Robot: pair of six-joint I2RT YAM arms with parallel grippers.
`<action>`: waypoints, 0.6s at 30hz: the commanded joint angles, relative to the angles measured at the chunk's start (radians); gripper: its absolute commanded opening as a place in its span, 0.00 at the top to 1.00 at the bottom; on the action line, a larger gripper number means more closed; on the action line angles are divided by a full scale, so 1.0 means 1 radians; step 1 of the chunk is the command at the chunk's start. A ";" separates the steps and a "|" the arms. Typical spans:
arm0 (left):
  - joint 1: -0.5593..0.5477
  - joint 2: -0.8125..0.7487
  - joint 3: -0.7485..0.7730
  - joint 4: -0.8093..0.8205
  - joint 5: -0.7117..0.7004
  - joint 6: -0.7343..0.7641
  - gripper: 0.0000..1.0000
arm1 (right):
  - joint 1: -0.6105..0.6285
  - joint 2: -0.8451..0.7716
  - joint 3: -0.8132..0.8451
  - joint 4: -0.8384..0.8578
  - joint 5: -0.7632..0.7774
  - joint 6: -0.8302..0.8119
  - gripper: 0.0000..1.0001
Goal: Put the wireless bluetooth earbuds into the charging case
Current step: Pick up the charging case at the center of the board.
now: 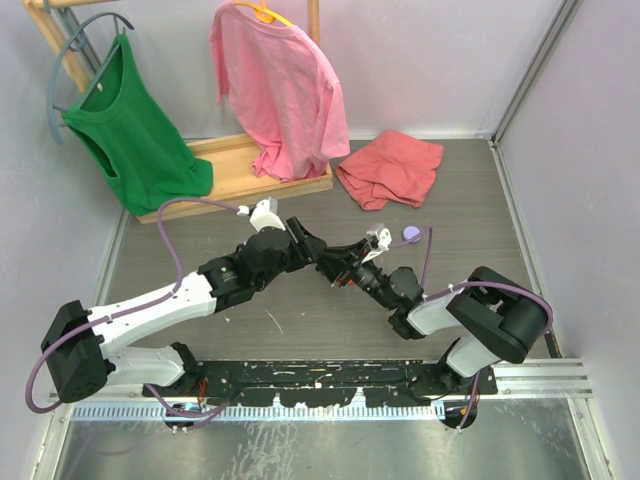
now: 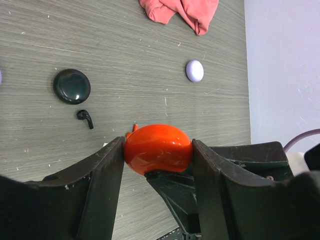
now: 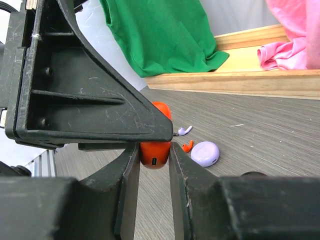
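A glossy orange charging case point(image 2: 158, 148) hangs above the grey table, between my two grippers. My left gripper point(image 2: 158, 152) is opening at its broad sides. My right gripper point(image 3: 154, 156) is shut on its narrow end, with the charging port point(image 3: 154, 161) facing that camera. The two grippers meet mid-table point(image 1: 335, 268). On the table below lie an orange earbud point(image 3: 187, 146), a lavender earbud point(image 3: 185, 131) and a black earbud point(image 2: 85, 118). A lavender case point(image 3: 205, 153) and a black round case point(image 2: 72, 86) rest closed nearby. The orange case's lid is closed.
A crumpled red cloth point(image 1: 390, 168) lies at the back right of the table. A wooden rack point(image 1: 245, 170) at the back left holds a green shirt point(image 1: 135, 135) and a pink shirt point(image 1: 280, 85). Walls close in the right side point(image 1: 590, 180).
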 commanded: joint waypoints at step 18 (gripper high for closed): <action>0.190 -0.353 -0.156 0.188 0.335 0.369 0.18 | -0.050 -0.076 0.013 0.179 -0.179 0.091 0.96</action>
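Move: The orange charging case sits between both hands' fingertips, its middle only about 1 cm ahead and 1 cm right of the left hand, and likewise about 1 cm ahead and 1 cm left of the right hand. From the left hand, some 15 cm below, the black case lies about 5 cm ahead and 2 left, the black earbud 1 ahead and straight below, the orange earbud 2 back and 7 right, and the purple case 5 ahead and 10 left. Easing back barely a centimetre at first, the left hand spreads its fingers off the orange charging case, then swings left and up, away from it, about 5 cm each way, its fingertips tipping up some 15 degrees. The right hand keeps its pinch on the case and, late on, lifts it about 1 cm while drawing back as much. ##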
